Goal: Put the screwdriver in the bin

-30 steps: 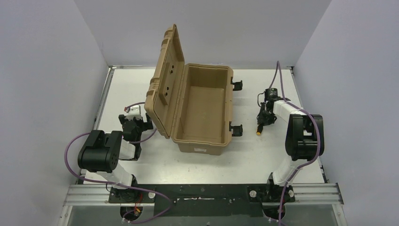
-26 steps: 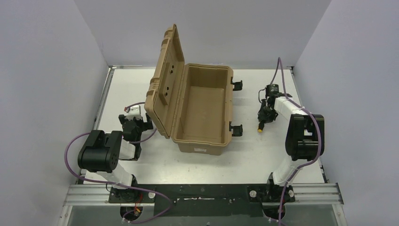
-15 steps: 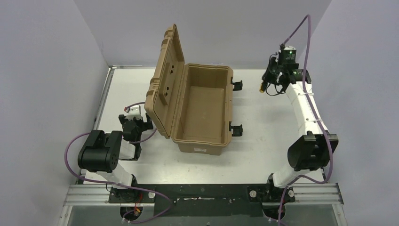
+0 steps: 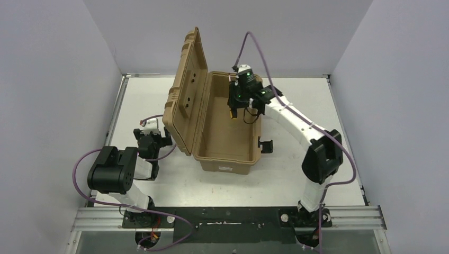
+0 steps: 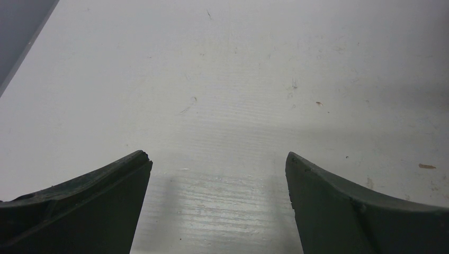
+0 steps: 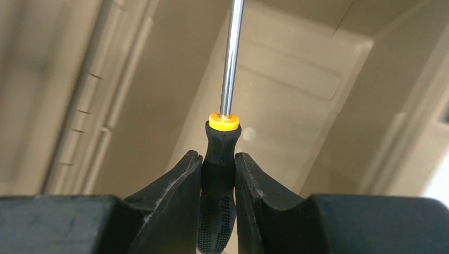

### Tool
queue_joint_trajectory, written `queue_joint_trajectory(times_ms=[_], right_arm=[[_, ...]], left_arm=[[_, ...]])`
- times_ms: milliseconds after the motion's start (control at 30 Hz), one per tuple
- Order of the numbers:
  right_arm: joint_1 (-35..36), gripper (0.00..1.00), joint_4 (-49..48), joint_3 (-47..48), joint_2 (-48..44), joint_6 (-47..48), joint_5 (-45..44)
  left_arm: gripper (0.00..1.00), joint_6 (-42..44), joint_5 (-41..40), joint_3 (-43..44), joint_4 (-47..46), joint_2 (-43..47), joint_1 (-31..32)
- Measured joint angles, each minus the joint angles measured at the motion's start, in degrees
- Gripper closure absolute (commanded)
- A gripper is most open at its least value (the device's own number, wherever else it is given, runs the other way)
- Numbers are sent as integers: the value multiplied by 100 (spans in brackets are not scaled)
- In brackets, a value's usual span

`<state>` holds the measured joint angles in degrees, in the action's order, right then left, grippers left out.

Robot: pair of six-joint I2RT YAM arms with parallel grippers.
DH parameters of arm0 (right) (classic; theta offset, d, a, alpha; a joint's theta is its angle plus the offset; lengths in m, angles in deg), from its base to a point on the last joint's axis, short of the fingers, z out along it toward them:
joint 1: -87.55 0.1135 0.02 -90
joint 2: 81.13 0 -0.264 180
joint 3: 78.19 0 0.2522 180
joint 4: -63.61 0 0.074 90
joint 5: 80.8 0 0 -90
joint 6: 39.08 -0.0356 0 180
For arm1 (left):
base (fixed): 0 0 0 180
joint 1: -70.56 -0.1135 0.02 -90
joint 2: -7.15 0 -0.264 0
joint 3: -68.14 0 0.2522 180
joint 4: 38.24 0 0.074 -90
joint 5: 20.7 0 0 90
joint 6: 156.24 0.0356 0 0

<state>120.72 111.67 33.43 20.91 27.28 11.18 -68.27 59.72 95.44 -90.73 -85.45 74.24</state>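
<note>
The bin (image 4: 212, 155), a large tan case, stands open at the table's middle with its ribbed lid (image 4: 185, 95) upright on the left. My right gripper (image 4: 234, 109) is shut on the screwdriver (image 4: 232, 113) and holds it above the bin's far inside. In the right wrist view the fingers (image 6: 177, 185) clamp the black handle (image 6: 218, 159). The orange collar and silver shaft (image 6: 232, 58) point away over the bin's tan floor (image 6: 286, 100). My left gripper (image 4: 154, 138) is open and empty, low over the table left of the lid; its view shows only bare table (image 5: 222, 106).
Black latches (image 4: 264, 144) stick out from the bin's right side. The white table (image 4: 317, 106) ends at grey walls on three sides. My left arm's base (image 4: 114, 177) sits near the front left. My right arm (image 4: 296, 124) arches over the bin's right edge.
My right arm has lifted the screwdriver from the table on the right, swung up and leftward, and now holds it over the open bin. The left arm has not moved.
</note>
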Motion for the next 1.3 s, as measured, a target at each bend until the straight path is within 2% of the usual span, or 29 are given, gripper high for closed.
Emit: queue_joint_trajectory(times_ms=[267,567,633,733,800,900,1000,1167,1300], right_arm=[[398,100,59,-155,1414,-160,-26],[428,100,-107,-658,1934,-507,-133],[428,85,-247,-704,1943,-566,-173],[428,53,-280,-723,1945,-647,-247],[433,41,-280,-723,1945,-721,-323],[428,35,-251,-697,1937,-730,-472],[426,20,-125,-619,1934,-737,-603],[372,2,68,-315,1639,-640,-748],[256,0,42,26,1019,-372,-772]], left_arm=[[3,0,0,0,0,0,0],[3,-2,0,0,0,0,-4],[3,-2,2,0,0,0,-4],[3,-2,2,0,0,0,-4],[3,-2,0,0,0,0,-4],[3,-2,0,0,0,0,-4],[3,-2,0,0,0,0,-4],[3,-2,0,0,0,0,-4],[3,-2,0,0,0,0,-4]])
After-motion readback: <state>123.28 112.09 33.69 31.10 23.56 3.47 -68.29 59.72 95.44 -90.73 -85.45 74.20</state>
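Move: The right hand holds the screwdriver by its handle over the open bin, whose floor middle lies almost straight below, some 22 cm down and about 1 cm back. The raised lid's middle stands about 17 cm to this hand's left and 2 cm ahead, roughly at its height; the near latch is about 14 cm right, 12 cm back and 10 cm lower. From the idle left hand, the bin floor's middle is some 32 cm right, 2 cm ahead and 4 cm lower. Still gripping the screwdriver's handle, the right hand sinks about 20 cm between the bin walls to just above the floor, drawing back some 4 cm and drifting slightly left as the wrist tips the fingers some 25 degrees more steeply down. It all but stops there while the fingers spread from their narrow grip to nearly wide open and let go of the handle, then lifts about 12 cm away from the screwdriver, coming forward some 4 cm as the fingers level back out part of the way. ##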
